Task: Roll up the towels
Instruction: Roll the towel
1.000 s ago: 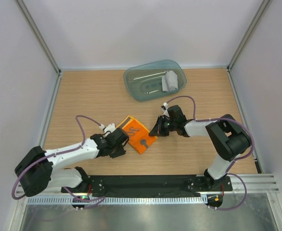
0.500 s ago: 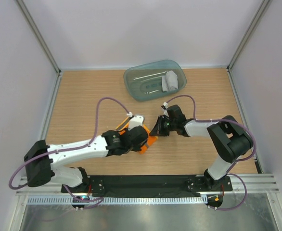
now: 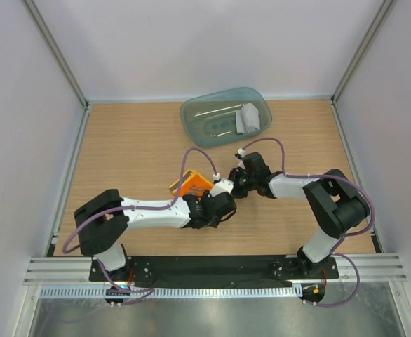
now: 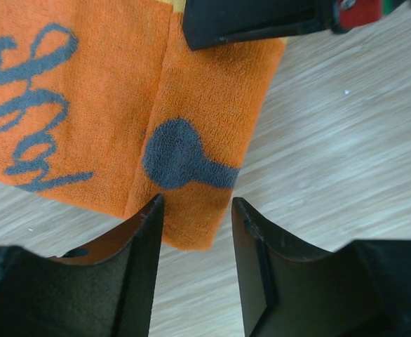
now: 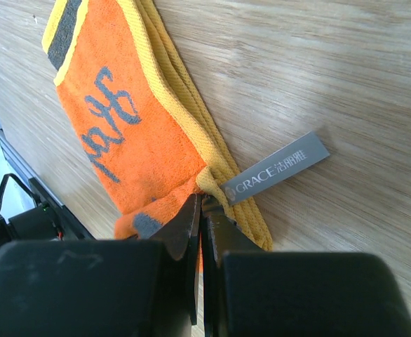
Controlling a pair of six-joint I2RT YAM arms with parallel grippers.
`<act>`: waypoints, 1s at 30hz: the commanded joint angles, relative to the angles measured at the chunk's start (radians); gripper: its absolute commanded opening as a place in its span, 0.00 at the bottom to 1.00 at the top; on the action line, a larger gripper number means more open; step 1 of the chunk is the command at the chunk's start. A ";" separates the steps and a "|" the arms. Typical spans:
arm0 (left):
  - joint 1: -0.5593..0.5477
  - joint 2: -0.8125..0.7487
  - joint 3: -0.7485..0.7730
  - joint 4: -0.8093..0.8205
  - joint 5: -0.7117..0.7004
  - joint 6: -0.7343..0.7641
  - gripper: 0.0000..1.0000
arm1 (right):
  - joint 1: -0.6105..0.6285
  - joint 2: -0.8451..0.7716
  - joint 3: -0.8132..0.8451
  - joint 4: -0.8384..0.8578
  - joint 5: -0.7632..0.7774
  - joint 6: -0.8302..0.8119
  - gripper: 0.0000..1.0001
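Observation:
The yellow-orange towel (image 3: 190, 184) lies folded on the wooden table, its orange face with grey print (image 4: 86, 105) upward. My left gripper (image 4: 195, 203) is open, low over the table; the towel's near corner lies between its fingertips (image 4: 153, 217) without being clamped. My right gripper (image 5: 202, 200) is shut on the towel's yellow edge (image 5: 212, 179), beside a grey label (image 5: 275, 168). In the top view both grippers, left (image 3: 218, 196) and right (image 3: 232, 186), meet at the towel's right end. The grey towel (image 3: 248, 118) sits in the teal tray (image 3: 198, 119).
The tray stands at the back of the table, right of centre. White walls with metal posts close in three sides. The black base rail (image 3: 212, 270) runs along the near edge. Purple cables loop over both arms.
My left arm swung right, from the towel's left side across to its right near corner, and its jaws opened wider. The towel now shows smaller, partly covered. The right gripper stayed put.

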 commanded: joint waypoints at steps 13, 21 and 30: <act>0.001 0.058 -0.115 0.058 0.036 -0.069 0.46 | 0.005 0.056 0.142 -0.082 0.049 -0.046 0.01; -0.002 0.100 -0.084 0.012 0.142 -0.121 0.25 | 0.004 0.157 0.294 -0.110 0.044 -0.040 0.01; -0.002 0.153 0.032 -0.077 0.156 -0.143 0.11 | -0.038 0.053 0.409 -0.358 0.173 -0.150 0.04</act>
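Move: The towel's rolled near end lies right under my open left fingers, about 3 cm down and a centimetre left. My shut right fingers are on that end's yellow-edged corner, some 8 cm ahead and 6 cm right of my left hand. The far right corner of the towel is roughly 9 cm ahead and 13 cm left of my right hand; the basket's middle stands about 28 cm ahead of that hand, 2 cm left. My left hand sinks about 2.5 cm straight down onto the near end, then closes its half-open fingers and pinches the orange roll across its dark print, staying low. Meanwhile my right hand, fingers still shut, comes away from the yellow-edged corner and travels some 6–7 cm forward, drifting a little left towards the far right corner and rising about 2 cm at the end. ##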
